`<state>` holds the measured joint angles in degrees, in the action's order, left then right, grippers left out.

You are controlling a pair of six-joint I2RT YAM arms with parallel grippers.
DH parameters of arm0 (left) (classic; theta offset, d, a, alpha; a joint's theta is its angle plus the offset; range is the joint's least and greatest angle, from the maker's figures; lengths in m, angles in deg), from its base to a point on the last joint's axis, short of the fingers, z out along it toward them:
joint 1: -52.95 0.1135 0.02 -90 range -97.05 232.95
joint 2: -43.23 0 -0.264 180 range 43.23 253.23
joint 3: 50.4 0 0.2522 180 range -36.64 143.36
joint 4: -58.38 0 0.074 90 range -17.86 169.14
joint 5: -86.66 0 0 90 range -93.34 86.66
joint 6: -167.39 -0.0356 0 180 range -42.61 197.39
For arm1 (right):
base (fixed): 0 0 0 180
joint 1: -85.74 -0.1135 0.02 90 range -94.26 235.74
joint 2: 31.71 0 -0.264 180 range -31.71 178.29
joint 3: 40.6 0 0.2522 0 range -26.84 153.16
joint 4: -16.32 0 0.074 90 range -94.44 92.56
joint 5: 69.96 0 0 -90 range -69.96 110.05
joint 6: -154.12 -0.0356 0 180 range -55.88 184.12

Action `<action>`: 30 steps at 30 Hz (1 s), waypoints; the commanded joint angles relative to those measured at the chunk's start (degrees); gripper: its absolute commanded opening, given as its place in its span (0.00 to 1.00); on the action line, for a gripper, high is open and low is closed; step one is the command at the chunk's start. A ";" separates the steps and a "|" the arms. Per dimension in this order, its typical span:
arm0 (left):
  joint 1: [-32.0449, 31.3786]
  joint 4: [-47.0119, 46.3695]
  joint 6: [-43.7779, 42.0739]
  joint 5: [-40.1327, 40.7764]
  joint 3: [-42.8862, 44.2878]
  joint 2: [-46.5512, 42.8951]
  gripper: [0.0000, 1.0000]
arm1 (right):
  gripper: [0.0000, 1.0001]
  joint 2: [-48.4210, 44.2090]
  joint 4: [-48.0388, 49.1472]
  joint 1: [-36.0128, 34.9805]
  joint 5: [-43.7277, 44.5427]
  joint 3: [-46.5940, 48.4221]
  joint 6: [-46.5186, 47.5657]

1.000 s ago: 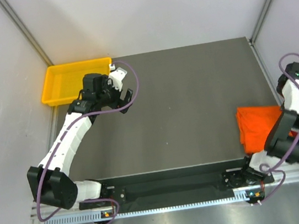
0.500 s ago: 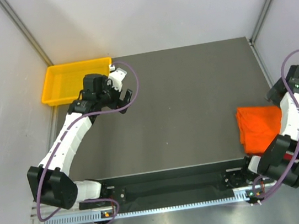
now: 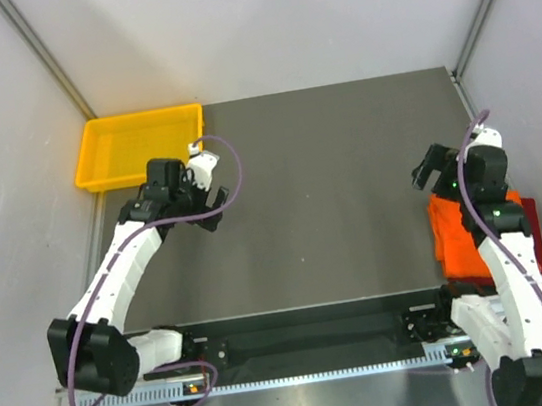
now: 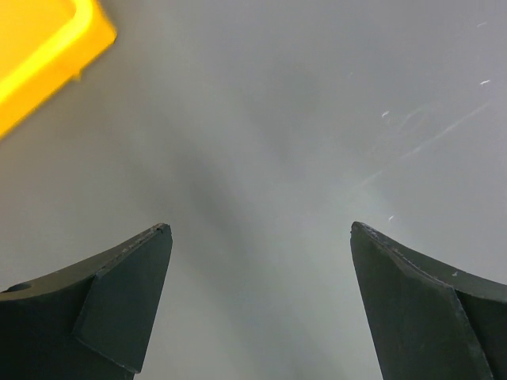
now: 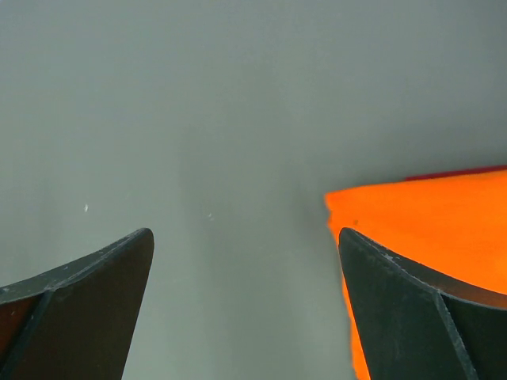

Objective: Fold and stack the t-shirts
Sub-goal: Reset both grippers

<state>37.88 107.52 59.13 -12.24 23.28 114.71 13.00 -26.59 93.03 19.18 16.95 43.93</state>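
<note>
A folded bright orange t-shirt [image 3: 454, 235] lies at the right edge of the table, with a dark red t-shirt [image 3: 532, 214] showing under it at its right side. In the right wrist view the orange shirt [image 5: 432, 210] fills the lower right, a thin dark red strip [image 5: 459, 172] along its top edge. My right gripper [image 3: 430, 168] is open and empty, high above the shirt's far left corner. My left gripper [image 3: 213, 209] is open and empty over bare table at the left.
A yellow plastic tray [image 3: 105, 171] stands at the table's far left corner; its corner shows in the left wrist view [image 4: 47, 55]. The dark grey table [image 3: 329, 185] is walled by pale panels at left, back and right.
My right arm has swung from the far right edge in over the table, so its gripper now hangs high above the orange shirt's far left corner. My left gripper has drawn back from the tray.
</note>
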 commanded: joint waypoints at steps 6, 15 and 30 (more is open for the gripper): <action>5.83 0.57 1.38 2.49 -9.28 -7.67 0.99 | 1.00 -3.31 5.59 -11.58 -0.72 -6.35 2.78; 6.90 -3.73 1.83 4.60 -17.29 -15.14 0.99 | 1.00 -1.38 10.42 -13.35 -4.93 -8.10 4.37; 6.98 -4.79 1.65 5.30 -18.00 -14.70 0.99 | 1.00 -2.43 12.71 -13.27 -6.61 -9.51 6.12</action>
<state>44.61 105.48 60.62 -7.31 5.80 100.73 11.75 -16.84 80.48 13.65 7.33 48.98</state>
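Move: The folded orange t-shirt lies about 11 cm to the right of the right hand, roughly level with it fore and aft, and some 18 cm below. The dark red t-shirt is mostly under the orange one, its middle some 3 cm farther right and 2 cm nearer the bases. From the left hand, the orange t-shirt is about 69 cm right, 6 cm back and 15 cm down; the empty yellow bin stands about 32 cm ahead, 21 cm left and 14 cm down. The orange t-shirt is left behind as the empty, wide-open right hand goes about 7 cm left, away from it, sinking some 4 cm and turning 20 degrees counter-clockwise. At the same time the left hand, also open and empty, moves left, back from the bin's near edge and down, about 5 cm each way, with a slight counter-clockwise turn. Both ease to a stop above bare table, touching nothing. ##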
